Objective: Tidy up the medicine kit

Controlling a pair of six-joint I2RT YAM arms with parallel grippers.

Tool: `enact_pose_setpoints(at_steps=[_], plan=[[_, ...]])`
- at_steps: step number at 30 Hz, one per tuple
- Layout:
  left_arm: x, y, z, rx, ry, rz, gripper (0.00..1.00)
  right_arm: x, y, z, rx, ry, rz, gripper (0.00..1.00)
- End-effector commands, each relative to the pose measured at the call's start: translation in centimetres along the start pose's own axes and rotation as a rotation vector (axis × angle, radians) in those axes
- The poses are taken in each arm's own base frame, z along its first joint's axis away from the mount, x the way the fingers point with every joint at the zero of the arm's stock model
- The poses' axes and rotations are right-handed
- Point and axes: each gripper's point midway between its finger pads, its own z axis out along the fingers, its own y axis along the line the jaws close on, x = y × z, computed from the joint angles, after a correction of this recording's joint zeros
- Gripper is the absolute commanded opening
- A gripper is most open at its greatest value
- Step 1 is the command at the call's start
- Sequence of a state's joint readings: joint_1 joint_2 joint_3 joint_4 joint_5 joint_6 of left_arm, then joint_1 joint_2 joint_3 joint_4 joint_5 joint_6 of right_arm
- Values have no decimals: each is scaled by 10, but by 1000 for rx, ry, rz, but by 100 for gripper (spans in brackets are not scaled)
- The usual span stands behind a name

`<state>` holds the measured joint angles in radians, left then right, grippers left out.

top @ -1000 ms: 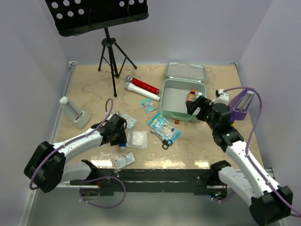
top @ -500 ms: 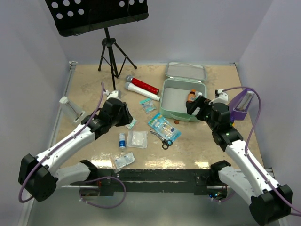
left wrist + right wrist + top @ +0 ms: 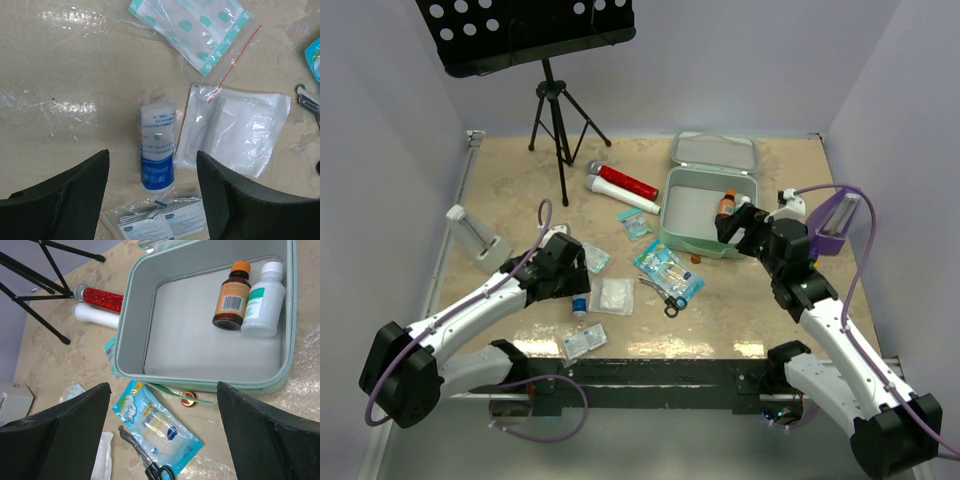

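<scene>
The medicine kit [image 3: 672, 215] is a mint-green box standing open at the back right, with its lid [image 3: 715, 150] lying behind it. In the right wrist view [image 3: 131, 330] it holds a brown bottle with an orange cap [image 3: 231, 295] and a white bottle with a green label [image 3: 262, 300]. My right gripper [image 3: 735, 222] is open and empty, above the box's near rim [image 3: 162, 390]. My left gripper [image 3: 575, 280] is open and empty, just above a white and blue bandage roll [image 3: 156, 147] that lies on the table between its fingers.
A gauze packet [image 3: 240, 127], a zip bag of teal pads [image 3: 195, 30] and a bag of wipes [image 3: 160, 225] lie round the roll. A blue pouch [image 3: 157, 427], scissors [image 3: 150, 465] and a small red tin [image 3: 188, 399] lie before the box. A purple stand [image 3: 835, 225] is at right and a tripod [image 3: 555, 120] at the back.
My left gripper swung toward the far side, then came back nearer and now hovers over the bandage roll. The right arm has not moved.
</scene>
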<state>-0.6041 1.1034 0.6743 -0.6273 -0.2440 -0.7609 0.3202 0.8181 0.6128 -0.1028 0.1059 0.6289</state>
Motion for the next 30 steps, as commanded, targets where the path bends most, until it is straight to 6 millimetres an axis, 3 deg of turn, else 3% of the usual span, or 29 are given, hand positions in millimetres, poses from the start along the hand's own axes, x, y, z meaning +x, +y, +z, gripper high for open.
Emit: enact_pose_setpoints(at_steps=[1, 9, 18, 21, 24, 30], plan=[[4, -7, 6, 25, 24, -11, 73, -3, 7, -1, -39, -14, 6, 92], [37, -3, 33, 26, 122, 0, 65, 2, 4, -3, -35, -6, 10, 92], [38, -3, 34, 20, 126, 4, 43, 2, 5, 0, -36, 0, 3, 92], [24, -12, 23, 63, 83, -8, 34, 0, 8, 0, -44, -2, 2, 92], [-6, -33, -2, 167, -11, -8, 30, -4, 11, 0, -47, -7, -1, 92], [-69, -109, -57, 505, -171, 43, 27, -11, 14, 1, -50, -18, -5, 92]])
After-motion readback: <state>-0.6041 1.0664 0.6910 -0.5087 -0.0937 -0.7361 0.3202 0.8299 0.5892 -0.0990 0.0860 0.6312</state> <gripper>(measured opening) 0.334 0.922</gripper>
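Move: The blue-capped bottle in its clear wrap lies about 5 cm below the open left hand, about 1 cm back and 1 cm to the right of it. The white gauze packet is level with the bottle, some 6 cm to its right; the teal-dotted packet sits about 7 cm beyond the bottle and 3 cm to its right, and the foil packet some 8 cm nearer the base, 1 cm to its right. From the right hand the bottle lies roughly 32 cm left, 10 cm back and 19 cm below. Down about 5 cm and slightly back, the left hand tips its fingers a little steeper and lowers them astride the bottle, then holds there while they close and pinch its blue end. With the grip kept it rises some 8 cm, drifting forward and to the right as the fingers tilt back up. ##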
